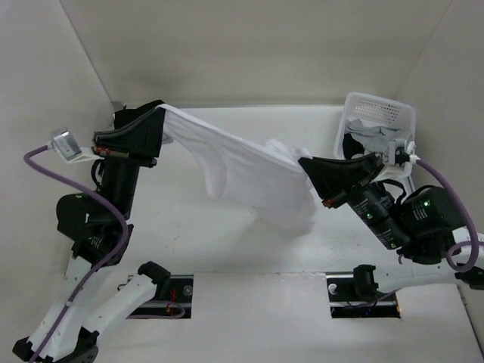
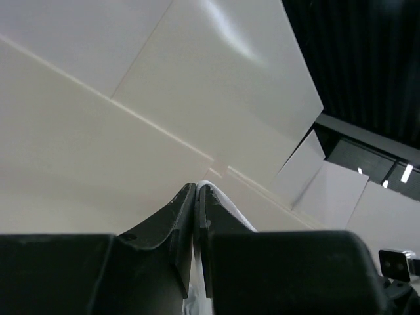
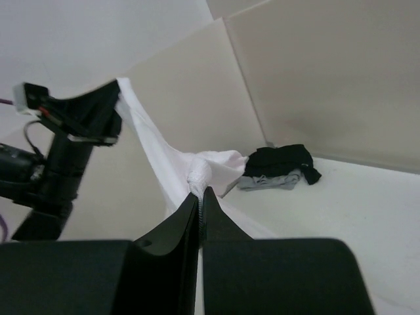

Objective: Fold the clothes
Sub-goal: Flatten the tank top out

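A thin white tank top [image 1: 242,162] hangs stretched in the air between both grippers, sagging toward the table in the middle. My left gripper [image 1: 161,107] is shut on its far left corner; in the left wrist view a white fabric edge [image 2: 226,205] pokes out past the gripper [image 2: 197,188]. My right gripper [image 1: 303,161] is shut on a bunched part of the top [image 3: 199,172] right at the gripper [image 3: 200,191]. More clothes, a black and grey pile [image 3: 282,167], lie on the table by the wall.
A white lattice basket [image 1: 378,102] stands at the back right with crumpled fabric [image 1: 370,138] inside, just behind the right arm. White walls close in the table on three sides. The left arm [image 3: 65,151] shows in the right wrist view.
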Robot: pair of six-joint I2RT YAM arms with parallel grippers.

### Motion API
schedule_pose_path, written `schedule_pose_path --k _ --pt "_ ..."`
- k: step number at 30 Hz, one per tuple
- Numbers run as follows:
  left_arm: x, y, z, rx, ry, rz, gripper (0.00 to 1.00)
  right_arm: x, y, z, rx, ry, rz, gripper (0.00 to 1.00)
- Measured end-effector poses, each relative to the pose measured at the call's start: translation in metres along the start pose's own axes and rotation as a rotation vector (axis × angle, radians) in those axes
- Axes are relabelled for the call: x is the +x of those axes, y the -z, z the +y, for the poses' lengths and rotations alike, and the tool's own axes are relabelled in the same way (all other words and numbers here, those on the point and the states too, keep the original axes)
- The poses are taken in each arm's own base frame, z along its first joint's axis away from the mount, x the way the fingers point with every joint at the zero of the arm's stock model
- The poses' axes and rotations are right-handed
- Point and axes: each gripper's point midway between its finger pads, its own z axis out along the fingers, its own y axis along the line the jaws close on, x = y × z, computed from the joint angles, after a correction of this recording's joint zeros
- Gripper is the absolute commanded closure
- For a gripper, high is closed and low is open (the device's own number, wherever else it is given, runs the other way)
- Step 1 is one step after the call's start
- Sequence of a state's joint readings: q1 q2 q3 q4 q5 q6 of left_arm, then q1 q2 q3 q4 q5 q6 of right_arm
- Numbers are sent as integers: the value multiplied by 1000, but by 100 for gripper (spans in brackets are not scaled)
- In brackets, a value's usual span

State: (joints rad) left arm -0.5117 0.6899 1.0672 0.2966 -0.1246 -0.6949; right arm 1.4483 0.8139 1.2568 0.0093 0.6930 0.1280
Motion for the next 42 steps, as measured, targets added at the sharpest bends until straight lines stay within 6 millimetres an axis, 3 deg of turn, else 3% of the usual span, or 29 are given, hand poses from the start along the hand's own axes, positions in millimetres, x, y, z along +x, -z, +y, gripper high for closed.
schedule_pose_path --k 4,7,9,13,16,18,21,22,24,26,28,31,34,36,38,40,42 --pt "-25 2 -15 17 -32 -51 95 8 -2 19 6 80 32 96" --pt "-25 -2 -1 -34 -77 -59 95 14 -8 25 24 146 37 96" --pt "-20 -10 16 -85 -117 -60 95 15 -22 7 95 198 14 97" --pt "16 -45 79 -224 -188 -16 95 26 -67 -66 279 265 -19 99" --pt "72 -79 163 -373 -233 79 97 52 -113 -149 380 243 23 100" --pt "111 -96 223 -471 -259 151 98 85 -140 -212 453 205 94 100" --pt "171 -88 311 -624 -279 295 98 158 -158 -291 554 138 261 100" --pt "187 -75 330 -672 -282 350 98 182 -154 -304 575 125 325 100" --pt "198 -59 341 -712 -284 404 98 213 -144 -307 580 113 427 100" --pt "186 -62 323 -683 -279 382 98 212 -145 -281 531 123 436 99" --pt "156 -72 281 -611 -270 315 98 185 -144 -238 454 147 379 99" --pt "84 -85 188 -438 -247 142 98 111 -125 -152 303 174 211 98" --pt "5 -72 81 -233 -212 -38 98 28 -86 -73 146 152 8 97" --pt "-32 -56 26 -116 -186 -113 98 -11 -59 -44 83 122 -85 97" --pt "-60 -37 -19 -14 -160 -160 99 -36 -41 -25 43 94 -141 97" --pt "-75 -25 -40 37 -151 -179 99 -39 -33 -11 16 87 -142 97" --pt "-77 -22 -44 35 -158 -179 99 -29 -31 -2 14 111 -111 97"
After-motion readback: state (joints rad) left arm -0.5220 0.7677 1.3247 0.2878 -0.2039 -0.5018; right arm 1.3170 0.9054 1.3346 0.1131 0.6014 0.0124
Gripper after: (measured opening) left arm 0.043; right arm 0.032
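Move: Hanging between the two raised, shut grippers, the tank top has its middle about 13 cm right of the left hand, 2 cm back and some 16 cm below; from the right hand it is roughly 12 cm left, 5 cm ahead and 12 cm down. The black folded pile lies about 31 cm ahead of the left hand, 15 cm left and 52 cm below. The white basket stands some 34 cm ahead of the right hand, 27 cm right and 47 cm below. Flinging the tank top out over the table, both hands, still pinching its corners, sweep fast some 30 cm forward and 26 cm down, the fingers tipping down about 40 degrees on the left and 30 on the right. They whip straight back up and in, fingers tipping up again, the left ending about 8 cm above its start and a little farther left, the right only slightly higher. ##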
